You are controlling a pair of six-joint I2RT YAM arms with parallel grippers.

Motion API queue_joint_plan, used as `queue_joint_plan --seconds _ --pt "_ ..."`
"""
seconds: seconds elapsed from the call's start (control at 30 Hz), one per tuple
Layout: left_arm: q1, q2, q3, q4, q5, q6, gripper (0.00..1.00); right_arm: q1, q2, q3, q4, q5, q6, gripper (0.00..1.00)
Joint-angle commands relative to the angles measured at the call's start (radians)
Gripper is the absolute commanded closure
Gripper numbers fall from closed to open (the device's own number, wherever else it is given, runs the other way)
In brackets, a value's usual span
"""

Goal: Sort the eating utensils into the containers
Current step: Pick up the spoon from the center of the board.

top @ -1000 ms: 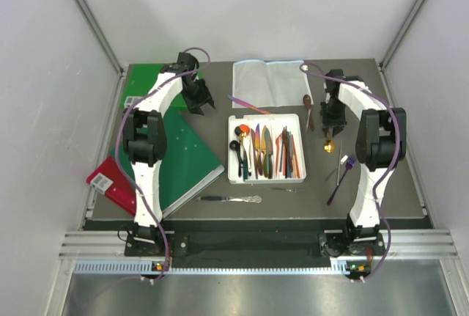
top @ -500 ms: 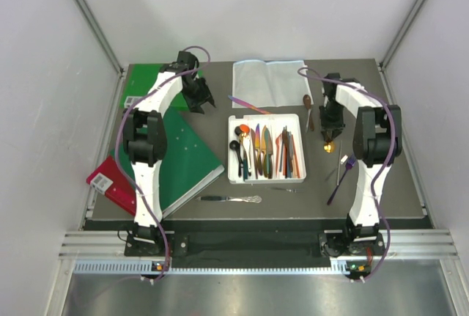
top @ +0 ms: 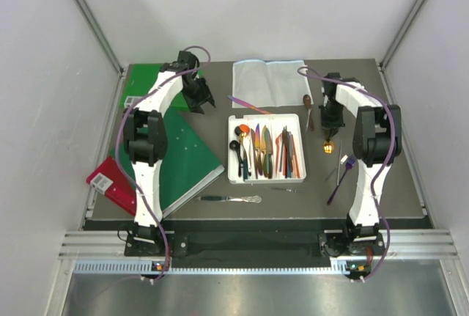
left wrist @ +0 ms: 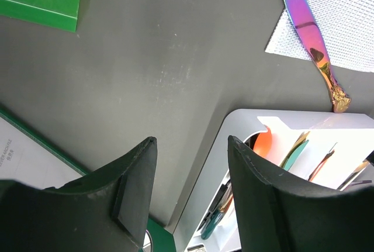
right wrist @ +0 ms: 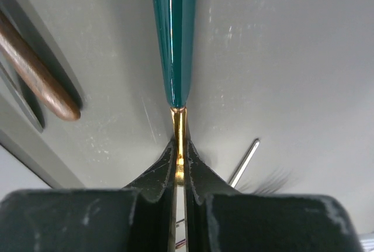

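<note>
The white tray (top: pixel 267 117) in the table's middle holds several utensils in its long compartments. My right gripper (right wrist: pixel 180 147) is shut on the gold neck of a teal-handled spoon (right wrist: pixel 173 30), low over the table to the tray's right. The spoon's gold bowl (top: pixel 328 147) shows below that gripper (top: pixel 330 127). My left gripper (left wrist: pixel 191 147) hangs open and empty above the tray's far-left corner (left wrist: pixel 234 141). An iridescent knife (left wrist: pixel 310 35) lies behind the tray, and a brown spoon (right wrist: pixel 35 65) lies left of the teal handle.
Green books (top: pixel 183 147) and a red one (top: pixel 108 179) cover the table's left side. A white mesh sheet (top: pixel 267 81) lies at the back. A silver knife (top: pixel 231 199) lies in front of the tray, and a purple fork (top: pixel 341 180) at the right.
My right gripper's jaws have closed onto the spoon's gold neck. The left arm has not moved.
</note>
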Motion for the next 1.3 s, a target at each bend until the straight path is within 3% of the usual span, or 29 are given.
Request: queue_joint_plan --seconds 0.0,0.3,0.4,0.57,0.73,1.1,1.27 --pt "-0.005 0.006 0.034 -0.001 0.002 0.003 0.43 -0.005 -0.115 -0.054 0.027 -0.025 0.027 1.00" --pt "-0.014 0.020 0.041 0.009 0.007 -0.001 0.43 0.048 -0.296 0.080 -0.074 -0.070 0.057 1.00" --pt "-0.010 0.024 0.081 -0.022 -0.067 0.023 0.43 0.151 -0.252 0.250 -0.194 -0.093 0.062 1.00" --pt "0.032 0.009 0.107 -0.043 -0.136 0.014 0.42 0.283 -0.097 0.487 -0.246 -0.352 0.125 1.00" --pt "0.046 -0.028 0.063 -0.019 -0.154 0.006 0.42 0.390 -0.032 0.476 -0.227 -0.475 0.100 1.00" --pt "0.046 -0.086 -0.117 0.047 -0.121 -0.008 0.43 0.510 -0.074 0.309 -0.212 -0.504 0.099 1.00" --pt "0.046 -0.103 -0.135 0.050 -0.130 0.005 0.43 0.565 -0.046 0.351 -0.246 -0.487 0.102 1.00"
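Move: My right hand is already shut on the neck of the gold spoon with the teal handle. The tray's leftmost compartment, with the spoons, lies about 33 cm to its left and 5 cm back, near level in height; the knife compartment is 25 cm left and 5 cm back, the dark wooden spoon 9 cm left and 10 cm ahead. From my left hand the spoon compartment is some 15 cm right, 14 cm back and 7 cm lower. I lift the spoon off the table with my right hand, swing it left in an arc peaking about 19 cm up, then sink and draw back over the tray, ending roughly 27 cm left, towards the spoon compartment. My fingertips lean left and the hand turns counter-clockwise on the way, grip kept. My left hand, open and empty, shifts left, away from the tray, then sinks. ##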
